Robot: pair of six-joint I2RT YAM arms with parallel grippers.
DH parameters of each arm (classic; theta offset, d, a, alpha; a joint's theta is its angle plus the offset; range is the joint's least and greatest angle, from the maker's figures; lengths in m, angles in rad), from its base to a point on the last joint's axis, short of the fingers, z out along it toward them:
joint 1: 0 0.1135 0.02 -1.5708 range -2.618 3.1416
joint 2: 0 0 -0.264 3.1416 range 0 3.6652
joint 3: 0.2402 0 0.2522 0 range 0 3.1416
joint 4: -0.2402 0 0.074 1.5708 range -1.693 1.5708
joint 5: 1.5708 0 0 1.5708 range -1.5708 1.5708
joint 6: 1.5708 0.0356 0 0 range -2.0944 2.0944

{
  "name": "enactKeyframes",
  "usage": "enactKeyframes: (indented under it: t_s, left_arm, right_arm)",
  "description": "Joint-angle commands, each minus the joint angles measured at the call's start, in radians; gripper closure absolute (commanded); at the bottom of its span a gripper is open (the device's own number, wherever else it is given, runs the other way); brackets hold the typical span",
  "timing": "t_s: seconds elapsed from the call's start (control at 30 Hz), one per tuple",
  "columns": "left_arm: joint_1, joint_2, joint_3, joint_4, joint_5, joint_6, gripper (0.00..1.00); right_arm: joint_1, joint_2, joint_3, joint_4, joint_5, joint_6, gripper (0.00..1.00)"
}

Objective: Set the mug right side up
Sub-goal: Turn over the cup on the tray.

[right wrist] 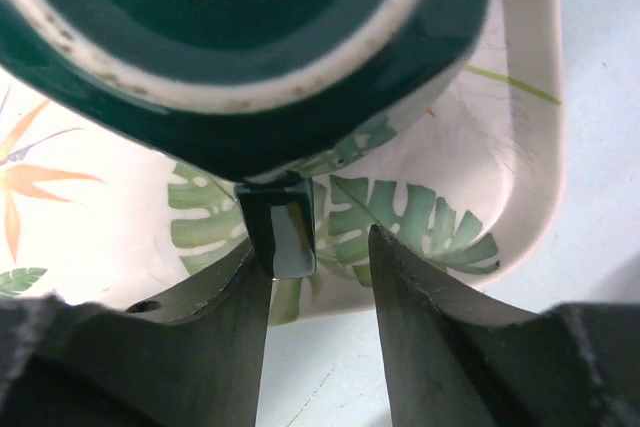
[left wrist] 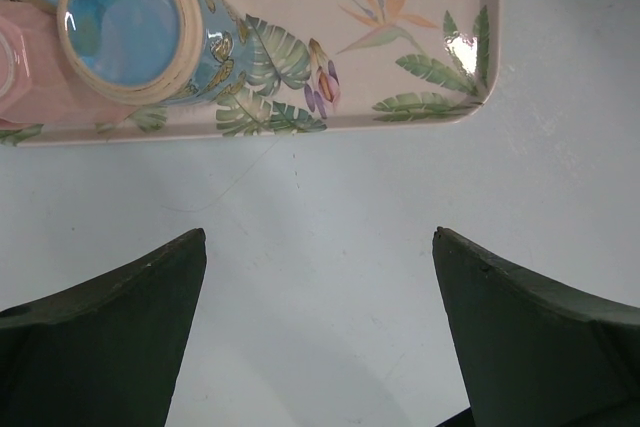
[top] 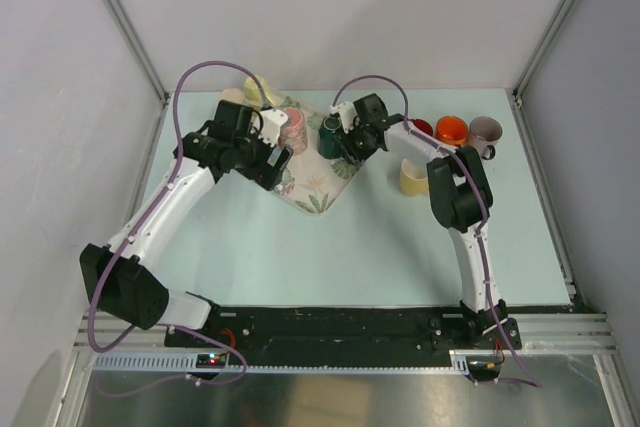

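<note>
A dark green mug (top: 328, 137) stands on the floral tray (top: 318, 192) near its far right corner. In the right wrist view its round end with a white ring (right wrist: 250, 57) faces the camera; whether that is the mouth or the base I cannot tell. Its handle (right wrist: 285, 227) sits between the jaws of my right gripper (right wrist: 318, 239), against the left finger with a gap to the right one, so the gripper is open. My left gripper (left wrist: 318, 232) hangs wide open over bare table just off the tray's edge (left wrist: 300, 127), holding nothing.
A blue leaf-patterned mug (left wrist: 140, 32) and a pink mug (left wrist: 25, 72) sit on the tray by the left gripper. On the table to the right are a red mug (top: 421, 128), an orange mug (top: 451, 130), a mauve mug (top: 486, 132) and a cream mug (top: 412, 177).
</note>
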Motion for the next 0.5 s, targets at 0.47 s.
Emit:
enactKeyframes:
  t_s: [0.47]
  left_arm:
    - [0.003, 0.011, 0.034, 0.009, 0.035, 0.000, 0.02]
  right_arm:
    - [-0.015, 0.050, 0.141, -0.025, -0.198, -0.016, 0.89]
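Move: The upside-down teal mug is close to the right hand's open fingers, its middle about 5 cm to the left, 3 cm ahead and roughly level, with the handle sticking out towards the tips. The pink mug stands some 9 cm beyond it to the left. The cream mug is around 15 cm right of the hand and 5 cm nearer, the red mug about 16 cm right and 4 cm ahead. From the left hand the teal mug is roughly 18 cm ahead, 16 cm right and 15 cm below. With the fingers about half open, the right hand eases some 2.5 cm left towards the teal mug's handle, climbing about 1.5 cm as it goes and rocking only some 5 degrees, so that the handle comes centrally between the tips. In the later part of this slide the fingers close to roughly a fifth of their range and pinch the handle from both sides, the tips still angled down, forward and left. ##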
